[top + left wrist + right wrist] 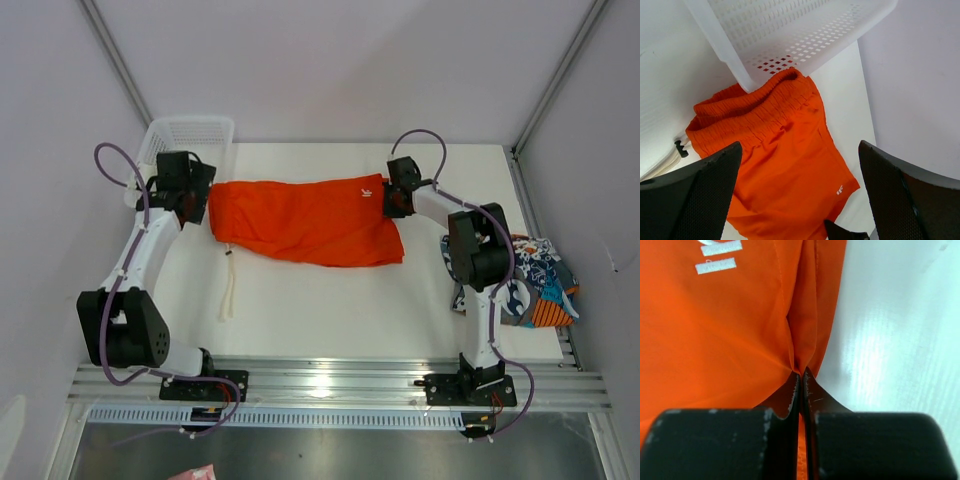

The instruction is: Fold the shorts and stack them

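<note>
The plain orange shorts lie spread across the back of the white table, waistband to the left, white drawstring trailing toward the front. My right gripper is shut on the shorts' right hem; the wrist view shows orange cloth pinched between its closed fingertips. My left gripper hovers open over the waistband end, fingers wide apart with nothing between them. The printed blue, teal and orange shorts lie bunched at the table's right edge, beside the right arm.
A white mesh basket stands at the back left corner, just behind the left gripper, its rim close over the waistband. Metal frame posts and walls enclose the table on three sides.
</note>
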Controlling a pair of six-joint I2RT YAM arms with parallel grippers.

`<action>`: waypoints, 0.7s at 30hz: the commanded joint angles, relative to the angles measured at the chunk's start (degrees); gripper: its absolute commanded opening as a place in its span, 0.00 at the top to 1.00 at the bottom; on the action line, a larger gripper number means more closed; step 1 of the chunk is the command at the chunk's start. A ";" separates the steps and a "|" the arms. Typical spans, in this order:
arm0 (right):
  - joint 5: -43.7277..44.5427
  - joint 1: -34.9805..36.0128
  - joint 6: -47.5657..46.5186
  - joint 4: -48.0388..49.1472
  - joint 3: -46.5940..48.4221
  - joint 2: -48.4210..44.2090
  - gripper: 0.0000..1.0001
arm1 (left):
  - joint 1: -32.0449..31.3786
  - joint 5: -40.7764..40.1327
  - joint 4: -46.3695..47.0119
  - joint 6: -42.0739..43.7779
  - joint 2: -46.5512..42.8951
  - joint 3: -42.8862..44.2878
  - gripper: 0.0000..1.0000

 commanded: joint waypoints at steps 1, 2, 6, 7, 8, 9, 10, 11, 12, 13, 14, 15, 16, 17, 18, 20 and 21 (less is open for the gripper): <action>6.22 -2.21 0.05 -4.25 -3.38 -2.21 1.00 | -1.86 -1.48 0.90 1.40 -4.05 -1.46 0.01; 6.48 -3.79 0.32 -3.72 -5.47 -4.31 1.00 | -3.17 -2.18 0.90 1.32 -4.32 -2.16 0.01; 9.03 -7.49 -0.29 -4.59 -7.17 -8.18 1.00 | -5.64 -2.88 1.25 1.58 -5.02 -3.48 0.01; 9.64 -8.02 -0.64 -5.47 -7.08 -8.63 1.00 | -6.08 -3.15 1.16 1.67 -4.94 -3.57 0.01; 9.74 -8.81 -0.73 -5.65 -6.99 -9.33 1.00 | -6.61 -3.76 0.99 1.67 -4.85 -3.49 0.01; 9.91 -8.99 -0.91 -5.83 -7.08 -9.60 1.00 | -7.57 -4.03 0.98 1.75 -4.67 -3.66 0.01; 10.09 -8.99 -0.91 -6.18 -6.99 -9.86 0.97 | -8.10 -4.38 0.98 1.84 -4.58 -3.75 0.01; 10.61 -8.99 -0.65 -6.62 -6.73 -9.95 0.92 | -8.63 -4.99 1.07 1.84 -4.41 -3.57 0.01; 10.79 -8.90 -0.12 -6.88 -6.12 -10.21 0.86 | -9.59 -5.34 1.25 2.02 -4.23 -3.57 0.01; 10.53 -8.81 0.06 -6.80 -6.11 -10.48 0.63 | -10.04 -5.43 1.60 2.37 -3.80 -3.66 0.01; 10.44 -8.55 0.58 -6.62 -6.11 -11.00 0.50 | -11.09 -5.35 2.90 2.98 -3.36 -3.40 0.01; 10.61 -8.29 0.85 -6.53 -6.02 -12.14 0.42 | -11.53 -5.17 3.35 4.20 -3.00 -3.05 0.01; 10.44 -8.11 1.02 -6.10 -6.11 -12.84 0.40 | -11.80 -4.82 3.62 4.83 -1.52 -2.52 0.01; 10.09 -7.94 1.55 -6.01 -6.02 -13.64 0.39 | -12.15 -4.47 3.88 5.70 -0.72 -1.39 0.01; 8.87 -7.67 1.90 -5.74 -5.94 -15.21 0.39 | -12.76 -3.34 4.32 8.23 0.07 -0.59 0.01; 5.45 -7.32 2.69 -4.52 -5.93 -16.80 0.38 | -13.47 -3.06 3.80 9.14 2.35 1.07 0.01; -0.83 -7.15 4.17 -3.64 -6.11 -17.59 0.39 | -13.65 -2.11 4.75 10.79 2.88 1.35 0.01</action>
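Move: The red shorts' right edge is already pinched in the right hand. Clear table for the drag lies roughly 12 cm to the hand's right and 2 cm back, with the patterned shorts beyond, some 28 cm right and 20 cm back. The waistband end of the red shorts is about 5 cm ahead of the open left hand, 4 cm to its right and 19 cm below. The basket's middle sits some 18 cm ahead and 5 cm left of that hand. The red shorts are dragged by their right edge over the table, the shut right fingers pulling about 12 cm right and 2–3 cm back while the hand turns some 15 degrees clockwise. The right fingers then open, let go and lift off about 4 cm, easing back a little left. The wide-open left hand follows above the waistband end, about 8 cm right, turning clockwise and beginning to sink. ##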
